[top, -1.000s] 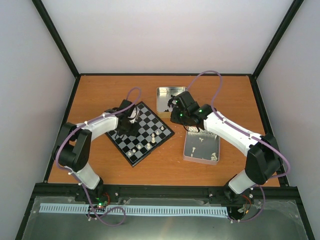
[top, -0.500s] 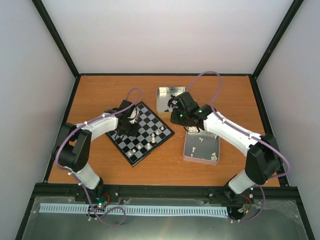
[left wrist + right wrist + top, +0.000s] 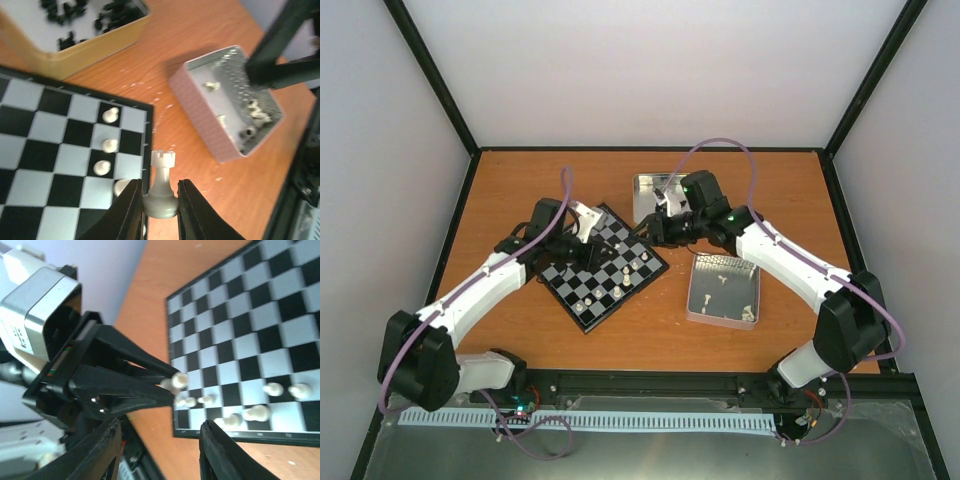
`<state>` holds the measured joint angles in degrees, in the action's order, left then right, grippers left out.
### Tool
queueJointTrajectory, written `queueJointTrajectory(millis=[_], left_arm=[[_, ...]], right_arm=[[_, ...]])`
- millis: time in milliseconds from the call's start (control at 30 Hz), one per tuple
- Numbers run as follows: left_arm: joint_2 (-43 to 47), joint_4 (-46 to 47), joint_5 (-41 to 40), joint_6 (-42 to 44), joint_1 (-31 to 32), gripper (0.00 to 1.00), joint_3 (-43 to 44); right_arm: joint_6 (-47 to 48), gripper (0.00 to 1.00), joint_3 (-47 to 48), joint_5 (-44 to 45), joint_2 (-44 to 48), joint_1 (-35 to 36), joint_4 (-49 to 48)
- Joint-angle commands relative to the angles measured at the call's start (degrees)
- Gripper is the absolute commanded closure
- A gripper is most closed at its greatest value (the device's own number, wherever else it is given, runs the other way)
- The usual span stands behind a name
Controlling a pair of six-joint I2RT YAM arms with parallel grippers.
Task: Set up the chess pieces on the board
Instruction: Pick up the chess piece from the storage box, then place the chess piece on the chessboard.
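My left gripper [image 3: 159, 194] is shut on the base of a cream-white rook [image 3: 163, 165], which hangs over the edge of the board [image 3: 55, 125]. The overhead view shows that gripper [image 3: 584, 232] above the board [image 3: 603, 290]. A few white chess pieces [image 3: 108, 146] stand in a line along that edge. My right gripper [image 3: 161, 427] is open and holds nothing. It hovers by the board's right corner [image 3: 654, 228] and faces the left gripper's fingers [image 3: 130, 371] and the rook [image 3: 176, 380].
A shiny tin [image 3: 644, 192] holding black chessmen [image 3: 75, 15] sits behind the board. A second tin [image 3: 722, 292] with loose white pieces [image 3: 252, 107] lies to the right. The two grippers are close together. Black frame rails border the orange table [image 3: 510, 180].
The left arm has stretched out and swung its elbow down and left, its gripper staying over the board's far side. The right gripper has shifted left toward the board's corner.
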<state>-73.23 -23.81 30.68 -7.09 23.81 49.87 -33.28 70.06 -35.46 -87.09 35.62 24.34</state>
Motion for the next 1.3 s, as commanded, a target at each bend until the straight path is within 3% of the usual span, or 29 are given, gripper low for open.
queueJointTrajectory(millis=[0, 400, 567, 933, 1033, 1133, 1200, 1267], left_arm=[[4.24, 6.68, 10.51, 4.04, 1.17, 0.88, -2.82], [5.8, 6.17, 12.47, 7.98, 2.29, 0.88, -1.44], [6.09, 6.38, 13.36, 8.41, 2.29, 0.88, -1.71], [5.56, 6.02, 14.22, 9.19, 2.3, 0.88, -1.48], [5.64, 5.93, 13.83, 9.05, 2.29, 0.87, -1.41], [5.58, 5.7, 12.28, 7.88, 2.29, 0.75, -1.34], [5.47, 5.37, 9.09, 6.23, 2.29, 0.48, -1.39], [5.75, 5.12, 3.91, 4.95, 2.29, 0.38, -1.93]], right_arm=[[-0.96, 0.55, -1.57, -16.69, 1.42, -0.28, -7.27], [3.62, 0.6, 2.66, -12.36, -4.33, 0.68, 3.17], [4.05, 0.61, 2.79, -13.16, -5.72, 0.77, 3.39], [2.36, 0.81, 2.69, -16.37, -7.77, 0.77, -0.02], [1.25, 0.92, 2.31, -17.54, -7.92, 0.77, -1.97], [1.0, 0.97, 2.11, -16.7, -7.64, 0.82, -2.55], [1.58, 0.96, 2.12, -13.31, -7.49, 0.7, -1.35], [3.99, 0.96, 2.3, -5.81, -7.32, 0.75, 1.5]])
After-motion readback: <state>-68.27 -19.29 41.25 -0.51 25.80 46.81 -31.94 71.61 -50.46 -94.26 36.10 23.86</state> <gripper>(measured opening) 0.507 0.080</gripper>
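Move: The right hand goes for the white chess piece in the left fingertips, about 6 cm to its left, 1 cm back and 5 cm below. From the right hand, the chessboard's middle is some 10 cm left and 2 cm ahead, the black-piece box 6 cm right and 18 cm ahead, and the storage box 19 cm right and 4 cm back, all about 17 cm down. The right fingertips are 7 cm right, 1 cm ahead and 5 cm above the left hand. The right fingers shut on the head end of the chess piece, then the left fingers open and let go of its base. Before that, the left hand carries the piece about 4 cm back, some 3 cm to the right and up, then holds still; the right goes back and left towards it, first rising, then sinking roughly 4 cm, tipping slightly down. ##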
